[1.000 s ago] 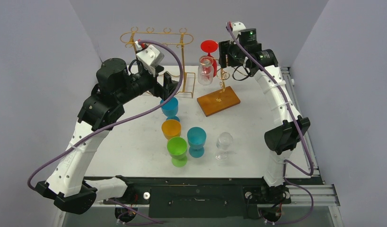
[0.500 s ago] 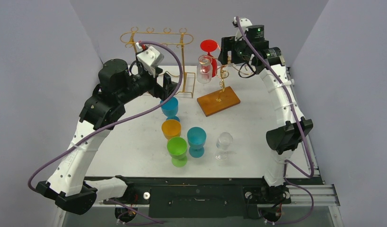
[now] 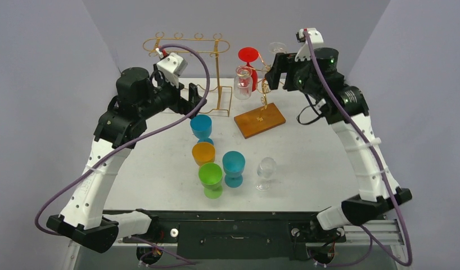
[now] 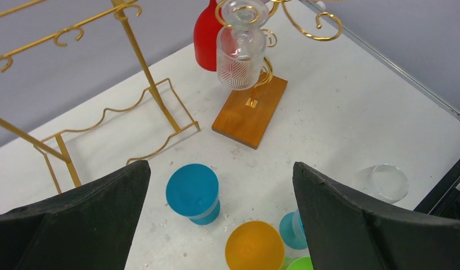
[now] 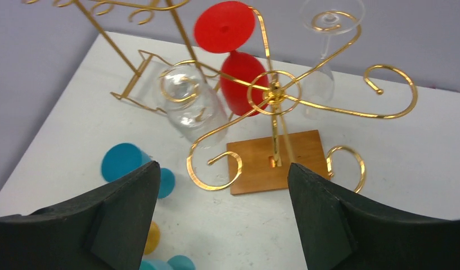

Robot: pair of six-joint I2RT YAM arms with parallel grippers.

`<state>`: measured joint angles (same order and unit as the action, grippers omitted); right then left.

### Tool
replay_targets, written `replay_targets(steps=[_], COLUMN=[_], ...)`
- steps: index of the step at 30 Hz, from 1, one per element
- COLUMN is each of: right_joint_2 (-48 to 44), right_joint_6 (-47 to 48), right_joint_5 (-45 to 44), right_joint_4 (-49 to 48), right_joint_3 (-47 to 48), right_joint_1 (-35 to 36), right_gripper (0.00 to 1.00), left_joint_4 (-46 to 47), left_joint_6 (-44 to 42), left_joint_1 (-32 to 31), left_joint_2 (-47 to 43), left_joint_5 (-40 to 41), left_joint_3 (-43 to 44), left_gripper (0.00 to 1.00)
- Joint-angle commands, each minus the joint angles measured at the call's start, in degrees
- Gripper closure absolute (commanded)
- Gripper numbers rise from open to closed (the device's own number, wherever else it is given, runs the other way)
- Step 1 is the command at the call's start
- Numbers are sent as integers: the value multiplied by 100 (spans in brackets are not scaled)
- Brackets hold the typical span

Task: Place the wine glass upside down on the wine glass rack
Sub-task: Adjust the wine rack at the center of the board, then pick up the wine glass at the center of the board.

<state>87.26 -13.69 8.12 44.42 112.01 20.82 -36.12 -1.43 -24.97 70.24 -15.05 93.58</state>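
The wine glass rack (image 3: pixel 264 84) is a gold spiral stand on a wooden base (image 5: pixel 275 160). Three glasses hang upside down on it: a red one (image 5: pixel 233 73), a patterned clear one (image 5: pixel 191 109) and a plain clear wine glass (image 5: pixel 323 79) at the back right. My right gripper (image 3: pixel 274 72) hovers just right of the rack, open and empty (image 5: pixel 223 166). My left gripper (image 3: pixel 197 100) is open and empty above a blue glass (image 4: pixel 193 191), which sits low between its fingers in the left wrist view (image 4: pixel 220 166).
Orange (image 3: pixel 203 153), green (image 3: pixel 211 179) and teal (image 3: pixel 234 167) glasses and a clear wine glass (image 3: pixel 266 171) stand upright near the table's middle. A second gold rack (image 3: pixel 188 45) stands at the back left. Grey walls close in on both sides.
My right gripper has opened and drawn back up and to the right from the rack, leaving the plain clear glass hanging. My left gripper opened a little wider and sank slightly.
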Motion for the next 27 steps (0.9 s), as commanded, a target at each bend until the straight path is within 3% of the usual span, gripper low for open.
replay_targets(steps=[1,6,10,15,20,27], right_joint_2=[-1027,-1188,-977,-433,-129,-647], right_joint_6=[-300,-371,-531,-476,-425,-395], right_joint_5=[-917,-1240,-1051,-1054,-1386,-1559], right_joint_4=[-431,-261,-526,-614,-333,-238], right_joint_3=[-803,-1569,-2124,-2438,-2423,-3297], right_joint_1=[883,2222,2891,3588,3725,3538], right_gripper=[21,25,39,41,44,45], left_joint_4=[-384,-671,-995,-1545,-1484,-1630], left_joint_6=[331,343,-17,-466,-457,-588], left_joint_1=[384,1156,1605,1798,1811,1805], left_joint_2=[85,-62,-313,-638,-996,-1008], left_joint_5=[-151,-328,-491,-492,-303,-343], left_joint_3=[218,-174,-493,-917,-1291,-1397], left_gripper=[4,4,4,4,4,4])
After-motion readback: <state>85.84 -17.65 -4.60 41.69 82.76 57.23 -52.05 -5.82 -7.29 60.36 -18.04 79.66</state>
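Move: Behind and below the right hand stands the nearer blue glass, about 17 cm back, 11 cm left and some 32 cm down. From that hand the green glass lies roughly 21 cm back and 19 cm left, the orange glass 11 cm back and 22 cm left, the clear stemmed glass 19 cm back and 1 cm left. The wine rack's board is 10 cm ahead. From the left hand the nearer blue glass lies about 10 cm back, 11 cm right and 32 cm down. Backing away from the wine rack, the right hand swings left and drops steeply towards the nearer blue glass, some 19 cm down in all, tipping down and turning counter-clockwise while its open fingers narrow partway, touching nothing at the end. The left hand swings about 10 cm left and as far down, edging back late, fingers wide. ##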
